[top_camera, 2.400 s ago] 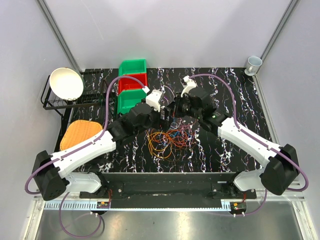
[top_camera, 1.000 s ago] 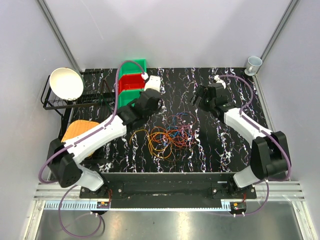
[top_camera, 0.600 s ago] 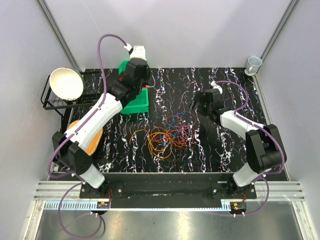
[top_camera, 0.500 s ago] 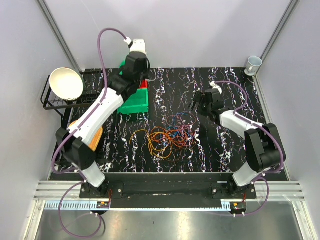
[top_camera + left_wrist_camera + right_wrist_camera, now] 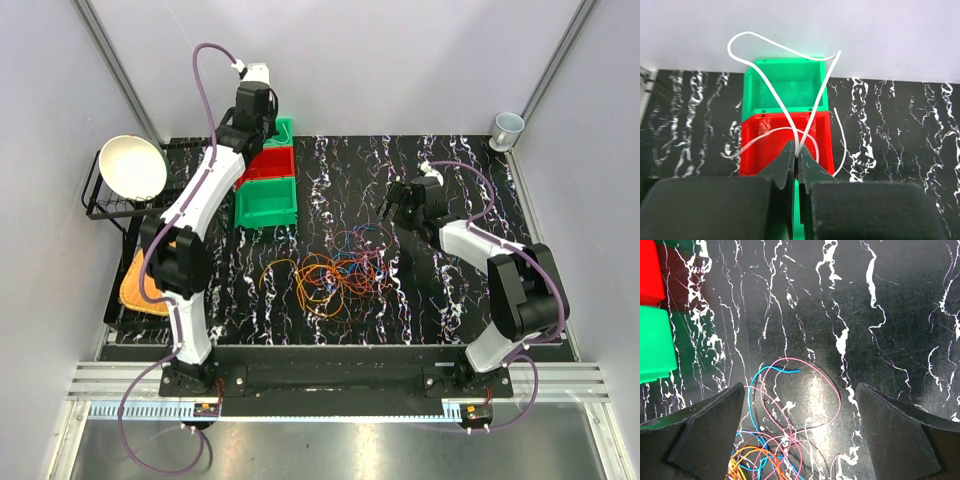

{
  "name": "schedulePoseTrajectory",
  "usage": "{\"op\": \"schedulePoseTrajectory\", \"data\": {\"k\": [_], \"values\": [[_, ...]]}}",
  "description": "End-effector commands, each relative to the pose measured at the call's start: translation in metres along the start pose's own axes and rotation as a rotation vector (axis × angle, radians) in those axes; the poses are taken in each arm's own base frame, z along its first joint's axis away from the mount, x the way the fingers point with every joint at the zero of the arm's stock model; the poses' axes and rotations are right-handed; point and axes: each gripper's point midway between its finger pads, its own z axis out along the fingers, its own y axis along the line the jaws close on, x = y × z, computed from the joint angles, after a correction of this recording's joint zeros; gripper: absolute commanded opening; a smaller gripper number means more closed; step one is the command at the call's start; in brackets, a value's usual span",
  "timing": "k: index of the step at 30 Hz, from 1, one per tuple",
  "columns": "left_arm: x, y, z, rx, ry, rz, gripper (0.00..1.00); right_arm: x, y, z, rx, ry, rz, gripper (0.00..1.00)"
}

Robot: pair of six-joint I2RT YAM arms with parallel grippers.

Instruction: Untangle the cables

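Note:
The cables (image 5: 335, 275) lie as a tangle of orange, red, pink and blue loops in the middle of the black marbled table. Far back on the left, my left gripper (image 5: 262, 125) hangs over the coloured bins. In the left wrist view this gripper (image 5: 799, 150) is shut on a thin white cable (image 5: 797, 135), whose loops hang over the red bin (image 5: 760, 145) and the far green bin (image 5: 785, 85). My right gripper (image 5: 395, 205) hovers at the tangle's far right edge. Its jaws (image 5: 800, 386) stand wide open above a pink loop (image 5: 837, 395) and a blue cable (image 5: 760, 385), holding nothing.
Three bins stand in a row at the back left: green (image 5: 285, 130), red (image 5: 270, 162), green (image 5: 268, 203). A white bowl (image 5: 132, 167) rests on a black rack at the left edge, with an orange mat (image 5: 135, 280) in front of it. A cup (image 5: 508, 128) stands in the far right corner.
My left arm has swung from the table's middle up to the back left, over the bins. My right gripper has drawn away from the tangle's middle and settled at its far right edge.

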Motion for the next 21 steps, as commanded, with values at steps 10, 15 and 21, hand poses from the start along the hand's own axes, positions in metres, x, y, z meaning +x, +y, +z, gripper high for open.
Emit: {"op": "schedulePoseTrajectory", "data": {"k": [10,15,21], "values": [[0.091,0.024,0.083,-0.008,0.157,-0.106,0.0,-0.001,0.01,0.012,-0.076,0.028,0.031,0.97],[0.126,0.024,0.087,-0.011,0.23,-0.131,0.0,0.001,0.009,0.013,-0.08,0.04,0.041,0.97],[0.155,0.029,0.085,-0.031,0.279,-0.15,0.0,0.002,0.011,0.015,-0.095,0.054,0.052,0.96]]}}
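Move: The left hand, already shut on the white cable, is high over the bins; the red bin's middle is about 26 cm below it, some 4 cm ahead and 2 cm left. The far green bin stands about 9 cm beyond the red one, the near green bin 10 cm nearer the base. The cable tangle lies some 23 cm back and 16 cm right of this hand. From the right hand, the red bin is about 12 cm ahead, 28 cm left and 6 cm lower. The left hand lowers the white cable nearly straight down by about 19 cm towards the red bin, easing some 3 cm forward and to its left at first, then about 2 cm back near the end, while its fingers tip roughly 20 degrees further down and keep their closed hold. The right hand, open and empty off to the right of the tangle, sinks about 2 cm without taking hold of anything. ##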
